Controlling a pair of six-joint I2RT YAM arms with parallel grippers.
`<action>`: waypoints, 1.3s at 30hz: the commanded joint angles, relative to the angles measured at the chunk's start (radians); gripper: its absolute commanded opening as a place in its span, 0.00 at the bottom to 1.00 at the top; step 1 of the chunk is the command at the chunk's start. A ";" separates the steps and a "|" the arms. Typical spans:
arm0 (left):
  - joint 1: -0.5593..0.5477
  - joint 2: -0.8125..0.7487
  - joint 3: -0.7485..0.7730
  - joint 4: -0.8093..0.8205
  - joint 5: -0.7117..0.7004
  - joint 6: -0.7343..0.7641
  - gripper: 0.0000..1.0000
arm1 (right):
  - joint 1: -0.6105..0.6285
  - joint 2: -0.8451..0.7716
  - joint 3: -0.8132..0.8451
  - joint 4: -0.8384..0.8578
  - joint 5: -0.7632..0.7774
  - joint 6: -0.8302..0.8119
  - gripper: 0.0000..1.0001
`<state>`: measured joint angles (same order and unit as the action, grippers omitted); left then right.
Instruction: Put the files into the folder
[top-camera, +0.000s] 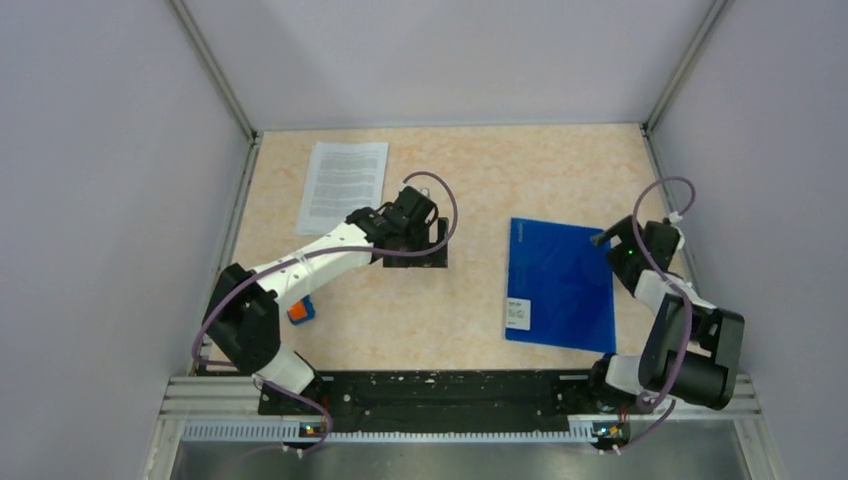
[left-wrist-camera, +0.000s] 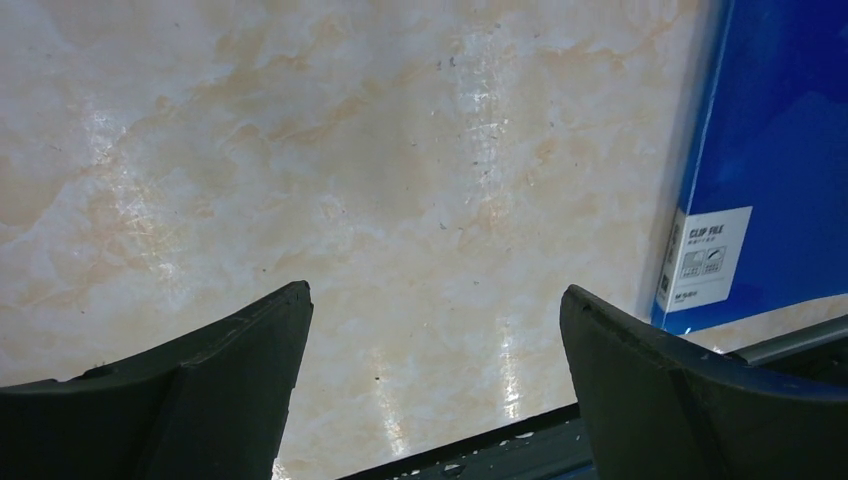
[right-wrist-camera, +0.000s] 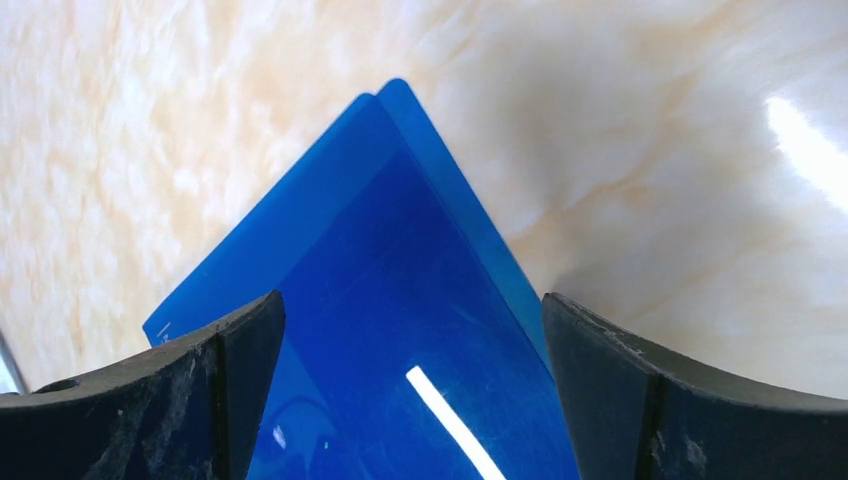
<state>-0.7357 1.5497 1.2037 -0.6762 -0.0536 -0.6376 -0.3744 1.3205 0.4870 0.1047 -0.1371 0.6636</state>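
The files are white printed sheets lying flat at the far left of the table. The blue folder lies shut and flat at the right, its white label near the front left corner. My left gripper is open and empty over bare table between the files and the folder; the left wrist view shows the folder's edge to its right. My right gripper is open and empty just above the folder's far right corner, its jaws straddling that corner.
A small orange-and-blue block lies near the left arm's base. A black rail runs along the table's front edge. Grey walls close in the left, right and back sides.
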 joint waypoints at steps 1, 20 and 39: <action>0.012 0.022 -0.026 0.071 0.012 -0.044 0.99 | 0.186 -0.012 -0.050 -0.186 0.011 0.102 0.99; -0.095 0.142 -0.194 0.284 0.128 -0.216 0.99 | 0.433 -0.355 -0.159 -0.483 0.108 0.159 0.99; 0.053 0.239 -0.068 0.280 0.151 -0.166 0.99 | 0.703 -0.220 0.110 -0.494 0.153 0.209 0.99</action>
<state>-0.6823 1.7882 1.1233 -0.3965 0.1009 -0.8291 0.3271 1.1034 0.4568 -0.2344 -0.0521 0.9367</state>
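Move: The folder lies flat with its middle about 11 cm to the right hand's left, 5 cm back and some 2 cm below; this hand is low at its right edge, near the far right corner. From the left hand the folder's middle is roughly 30 cm to the right, 2 cm back and 10 cm lower. The files lie about 24 cm ahead of the left hand and 22 cm to its left, the toy truck 30 cm left and 8 cm back. The folder's right edge is still against the open right hand's right finger, which sweeps about 14 cm left, eases back right while drawing towards the base, then pushes left again, ending 20 cm over and turned some 25 degrees counter-clockwise. The open left hand sinks about 8 cm, drifting back and right, then comes forward, its left finger meeting the folder's left edge. ##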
